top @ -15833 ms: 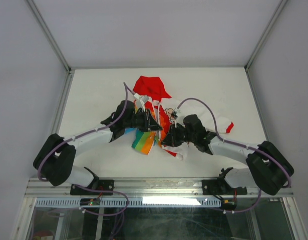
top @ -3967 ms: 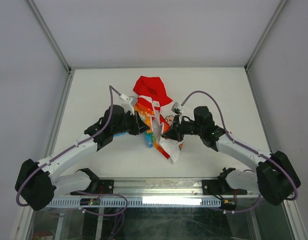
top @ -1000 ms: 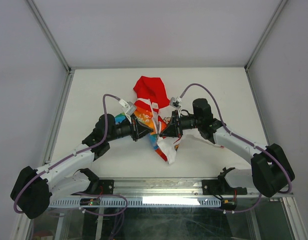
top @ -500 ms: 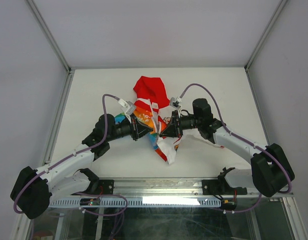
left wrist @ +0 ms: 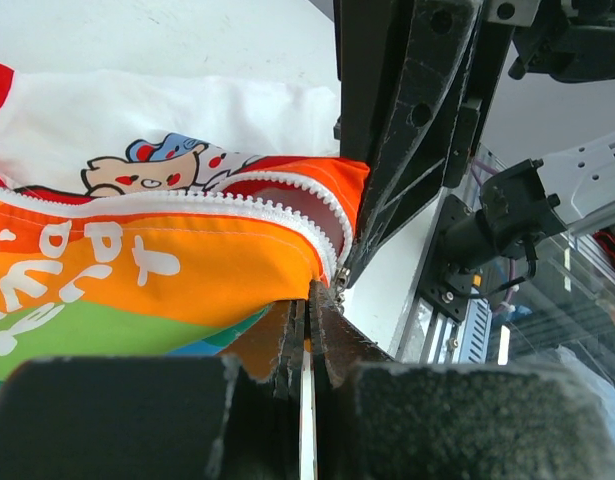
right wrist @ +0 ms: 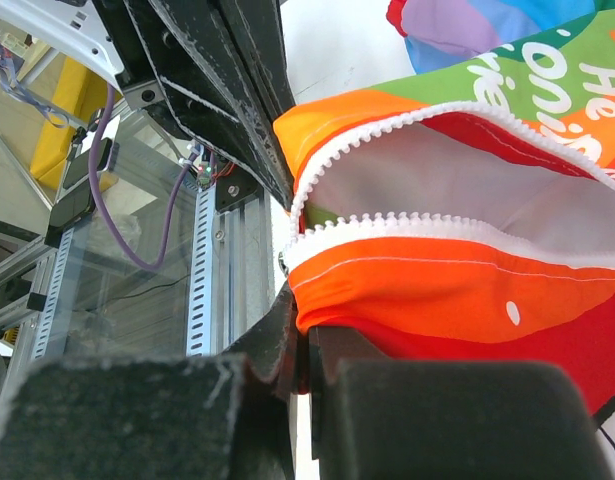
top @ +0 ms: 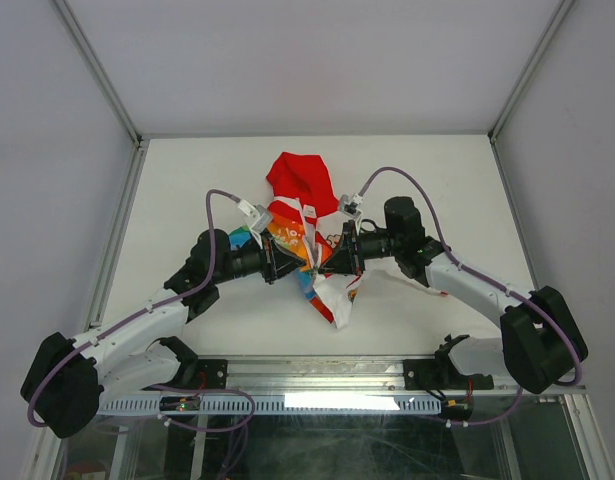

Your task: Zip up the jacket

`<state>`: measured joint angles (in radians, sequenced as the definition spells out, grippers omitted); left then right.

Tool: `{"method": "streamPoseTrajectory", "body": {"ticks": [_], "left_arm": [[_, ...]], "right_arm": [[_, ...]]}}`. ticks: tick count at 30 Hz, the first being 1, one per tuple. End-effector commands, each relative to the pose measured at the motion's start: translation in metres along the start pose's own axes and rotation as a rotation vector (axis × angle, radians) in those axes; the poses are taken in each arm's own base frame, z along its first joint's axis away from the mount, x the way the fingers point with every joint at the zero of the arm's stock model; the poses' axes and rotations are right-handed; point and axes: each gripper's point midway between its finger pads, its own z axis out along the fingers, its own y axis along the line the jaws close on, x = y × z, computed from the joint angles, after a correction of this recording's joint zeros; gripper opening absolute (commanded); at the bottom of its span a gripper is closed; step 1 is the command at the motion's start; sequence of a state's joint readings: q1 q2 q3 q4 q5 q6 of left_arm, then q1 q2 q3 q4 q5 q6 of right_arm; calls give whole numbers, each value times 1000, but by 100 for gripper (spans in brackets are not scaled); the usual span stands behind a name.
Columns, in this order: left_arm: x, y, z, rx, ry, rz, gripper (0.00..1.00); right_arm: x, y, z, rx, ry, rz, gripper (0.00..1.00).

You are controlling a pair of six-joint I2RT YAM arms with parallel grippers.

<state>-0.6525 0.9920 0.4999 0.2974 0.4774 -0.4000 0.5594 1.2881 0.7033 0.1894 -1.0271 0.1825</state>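
Observation:
The jacket (top: 305, 182), with its red hood to the back and rainbow panel, lies bunched in the middle of the table. My left gripper (top: 305, 262) and right gripper (top: 321, 262) meet tip to tip over its orange front edge. In the left wrist view my left gripper (left wrist: 315, 300) is shut on the orange hem (left wrist: 167, 270) beside the white zipper teeth (left wrist: 237, 205). In the right wrist view my right gripper (right wrist: 305, 345) is shut on the other orange hem (right wrist: 417, 275) below its zipper teeth (right wrist: 407, 228). The zipper is open here.
The white table (top: 187, 190) has raised metal edges at the left (top: 122, 220) and right (top: 512, 210). The arm bases stand on the front rail (top: 317, 375). Purple cables loop above both wrists.
Over the last second nothing has visibly moved. Since 4 s ago both grippers have lifted the jacket's front edge.

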Motion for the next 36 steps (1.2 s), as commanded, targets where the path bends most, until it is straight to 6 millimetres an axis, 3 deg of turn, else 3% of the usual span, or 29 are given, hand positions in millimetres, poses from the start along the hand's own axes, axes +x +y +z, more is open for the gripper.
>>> {"method": "streamPoseTrajectory", "body": {"ticks": [1,15,19,21,29,36], "left_arm": [[-10,-9,-2,53,-37,56,0],[10,-7,-3,61,75,61,0],[-1,1,-4,-21,33,-9,0],[-8,5,-3,-58,-4,-61,8],[-18,-4,3,-7,-74,-261,20],[-21,-7,3,12,-81,-283,21]], "right_arm": [[-31,6,0,-20,-54,-86,0],[-41,6,3,-31,-55,-73,0],[-41,6,4,-43,-50,-73,0],[-39,6,4,-43,-46,-68,0],[-37,8,4,-47,-47,-62,0],[-37,8,3,-44,-56,-59,0]]}}
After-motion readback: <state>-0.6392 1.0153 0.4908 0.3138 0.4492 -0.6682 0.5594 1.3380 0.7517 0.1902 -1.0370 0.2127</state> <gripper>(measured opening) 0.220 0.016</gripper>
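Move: The left fingers are shut on the orange hem corner at the bottom of the zip; the zip slider sits just off their tips, about 1 cm back, 2 cm to the right and 1 cm above. The red hood lies about 20 cm ahead, straight out, and the blue sleeve some 6 cm ahead and 14 cm left, both about 6 cm lower. From the right hand, which pinches the orange-red front, the slider is about 2 cm left and 1 cm above, level in reach; the white flap hangs 7 cm back, 3 cm left and 5 cm lower. The left hand, still pinching the orange hem corner beside the slider, first draws it down about 1.5 cm and a little back towards the base, then comes back up and forward nearly to where it began, opening its fingers about a fifth of their range to let go of the hem and rolling some 15 degrees about their length. Meanwhile the right hand keeps its closed pinch on the orange-red front under the slider and eases about 1 cm forward and left, towards the left hand, with hardly any turn. ##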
